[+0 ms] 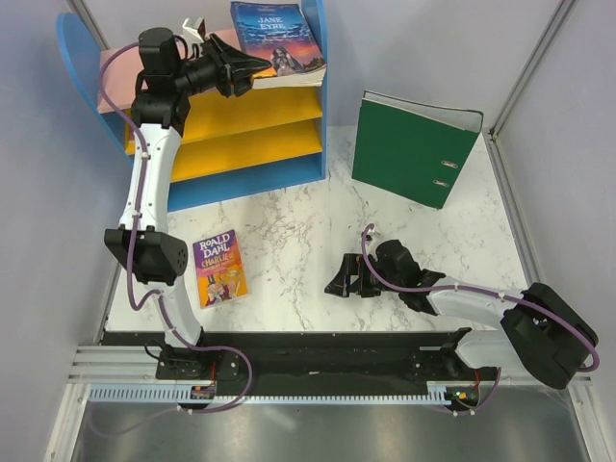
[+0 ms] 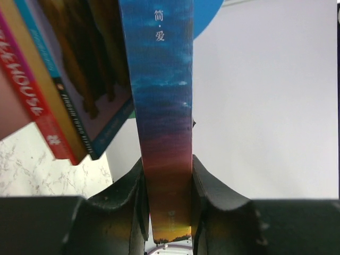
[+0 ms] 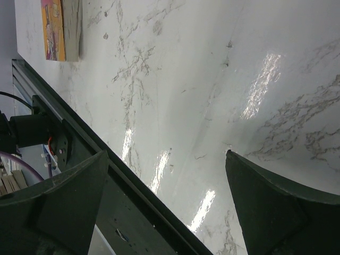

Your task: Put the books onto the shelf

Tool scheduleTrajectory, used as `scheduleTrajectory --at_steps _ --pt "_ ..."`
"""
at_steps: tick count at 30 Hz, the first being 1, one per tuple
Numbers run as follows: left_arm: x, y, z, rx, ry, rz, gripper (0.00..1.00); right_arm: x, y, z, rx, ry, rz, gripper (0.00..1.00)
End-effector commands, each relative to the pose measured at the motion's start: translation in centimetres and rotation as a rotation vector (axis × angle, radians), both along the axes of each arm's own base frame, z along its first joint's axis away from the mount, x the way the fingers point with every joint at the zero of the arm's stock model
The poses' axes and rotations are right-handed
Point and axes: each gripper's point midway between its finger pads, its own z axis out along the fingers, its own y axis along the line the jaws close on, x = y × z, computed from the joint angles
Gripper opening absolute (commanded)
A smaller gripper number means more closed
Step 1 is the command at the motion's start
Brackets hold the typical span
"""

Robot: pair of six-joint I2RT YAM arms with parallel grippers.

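The dark blue "Jane Eyre" book (image 1: 277, 40) is over the pink top board of the shelf (image 1: 120, 75), above a stack of other books (image 1: 294, 79). My left gripper (image 1: 252, 67) is shut on its near edge. In the left wrist view the blue spine (image 2: 162, 101) runs up between both fingers of the left gripper (image 2: 166, 166), with red, tan and pale blue books (image 2: 58, 101) beside it on the left. The Roald Dahl "Charlie" book (image 1: 220, 268) (image 3: 59, 29) lies flat on the table. My right gripper (image 1: 339, 279) (image 3: 167, 159) rests low over the marble, open and holding nothing.
A big green lever-arch binder (image 1: 414, 149) stands at the back right of the marble table (image 1: 289, 221). The shelf's two yellow boards (image 1: 245, 115) sit under the pink one, between blue sides. A black rail (image 3: 106, 175) runs along the table's near edge.
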Motion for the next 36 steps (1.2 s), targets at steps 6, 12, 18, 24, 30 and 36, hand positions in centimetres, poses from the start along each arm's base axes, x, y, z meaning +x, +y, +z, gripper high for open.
scheduleTrajectory --at_steps 6,12,18,24,30,36 --pt "-4.2 -1.9 4.6 -0.017 -0.201 -0.088 0.22 0.3 0.8 0.8 0.034 -0.024 0.014 0.98" --pt "-4.4 -1.5 4.7 -0.016 -0.196 -0.048 0.55 0.3 0.8 0.9 0.035 -0.026 0.014 0.98" --pt "-5.3 -1.6 4.2 -0.01 -0.183 -0.068 0.73 0.3 0.8 0.9 0.033 -0.028 0.016 0.98" --pt "-5.6 -1.6 3.2 0.001 -0.168 -0.083 0.75 0.3 0.8 0.9 0.035 -0.028 0.015 0.98" --pt "-6.1 -1.7 1.9 0.016 -0.151 -0.099 0.75 0.3 0.8 0.8 0.032 -0.024 0.015 0.98" --pt "-6.3 -1.7 0.6 0.028 -0.13 -0.111 0.7 0.3 0.8 0.8 0.032 -0.024 0.015 0.98"
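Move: The left hand still grips Jane Eyre near the close end of its spine; the book's middle lies about 6 cm ahead and 5 cm right, level with the hand. The stack on the top shelf that the book is going onto has its middle roughly 7 cm ahead, 5 cm right and 5 cm below. The shelf's right side panel stands some 11 cm right and 5 cm ahead. From the idle right hand the stack lies about 35 cm ahead, 12 cm left and 37 cm up. Rightward about 2 cm and down nearly as much, the left hand carries Jane Eyre in over the stack, then the fingers open to about twice their gap and the upper finger comes clear of the cover. Rising a little as it opens, the hand then draws back some 3 cm towards the robot and sinks again, the lower finger still against the book's spine end. ##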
